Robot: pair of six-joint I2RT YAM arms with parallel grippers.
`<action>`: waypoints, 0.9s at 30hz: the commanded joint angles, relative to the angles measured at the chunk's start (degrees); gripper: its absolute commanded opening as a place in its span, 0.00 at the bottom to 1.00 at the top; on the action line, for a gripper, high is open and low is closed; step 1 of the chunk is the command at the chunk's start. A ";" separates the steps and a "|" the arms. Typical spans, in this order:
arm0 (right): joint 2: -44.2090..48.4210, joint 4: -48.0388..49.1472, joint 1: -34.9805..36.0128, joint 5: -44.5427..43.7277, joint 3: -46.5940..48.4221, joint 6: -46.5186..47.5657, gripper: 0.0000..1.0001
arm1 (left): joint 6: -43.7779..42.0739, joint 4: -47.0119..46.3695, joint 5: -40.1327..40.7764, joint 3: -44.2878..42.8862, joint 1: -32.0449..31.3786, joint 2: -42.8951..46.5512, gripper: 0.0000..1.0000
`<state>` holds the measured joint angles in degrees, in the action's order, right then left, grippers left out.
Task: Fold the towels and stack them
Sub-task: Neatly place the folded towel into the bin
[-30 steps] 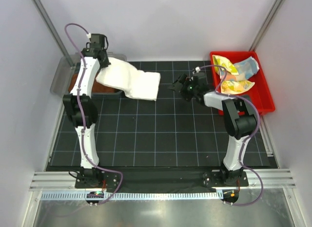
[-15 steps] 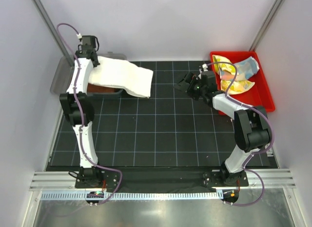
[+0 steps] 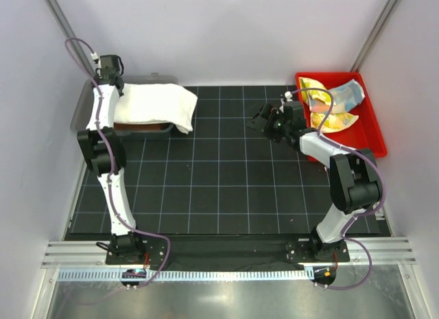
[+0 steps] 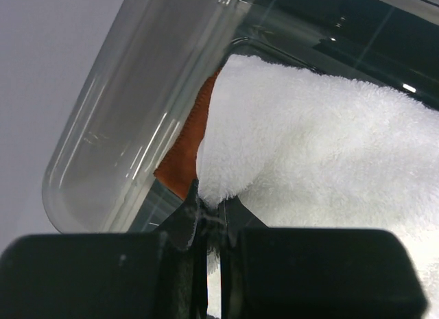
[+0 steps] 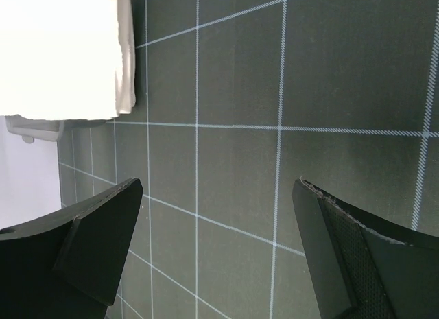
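Observation:
A folded white towel lies across the clear plastic bin at the back left, its right end hanging over the bin's edge onto the mat. My left gripper is shut on the towel's left edge; in the left wrist view the fingers pinch a fluffy white corner. A rust-brown towel lies in the bin under it, showing as a strip in the top view. My right gripper hovers open over the mat, with nothing between its fingers.
A red tray at the back right holds a pale yellow patterned towel and a light-blue one with pastel patches. The black gridded mat covers the table. Grey walls close in on both sides.
My left arm has swung left, drawing the white towel off the mat and onto the bin. The right arm shifted slightly right early on, then held still.

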<state>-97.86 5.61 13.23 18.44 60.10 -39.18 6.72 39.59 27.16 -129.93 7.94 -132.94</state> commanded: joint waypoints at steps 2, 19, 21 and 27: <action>2.68 0.20 -0.40 -0.33 0.55 1.91 1.00 | -2.77 -5.49 7.20 -1.56 3.92 -0.03 0.00; 2.07 -1.74 -0.40 -2.79 1.25 4.29 1.00 | -8.56 -14.45 9.05 -5.60 6.56 -7.67 0.01; 1.71 -2.09 -0.40 -3.05 1.43 4.37 1.00 | -9.88 -14.81 8.62 -6.30 6.56 -9.34 0.16; 2.06 -3.05 -0.40 -2.88 2.57 4.73 1.00 | -10.33 -14.81 13.01 -5.34 4.19 -7.42 0.76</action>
<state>-97.73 2.57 12.97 16.40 60.20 -35.99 -2.61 28.71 36.42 -133.51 13.52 -142.89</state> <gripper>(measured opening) 0.996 0.743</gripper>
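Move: My left hand still holds the left end of the folded white towel over the bin; the bin's middle is about 5 cm to the right, 4 cm back and 13 cm below. The white towel's middle is some 16 cm right, 3 cm back and 4 cm down, its far end hanging past the bin's right wall. The brown towel lies about 7 cm right, 6 cm back and 14 cm below. From my idle right hand the bin's middle is roughly 50 cm left, 8 cm ahead, 8 cm below. I draw the towel about 9 cm to my left with my left hand, towards the bin's left wall, sinking some 4 cm, mostly in the second half, so the trailing end comes in over the right wall. Meanwhile the wrist rolls about 10 degrees, its left side rising. As the leftward pull dies out my fingers open wide and let go of the towel's edge. ##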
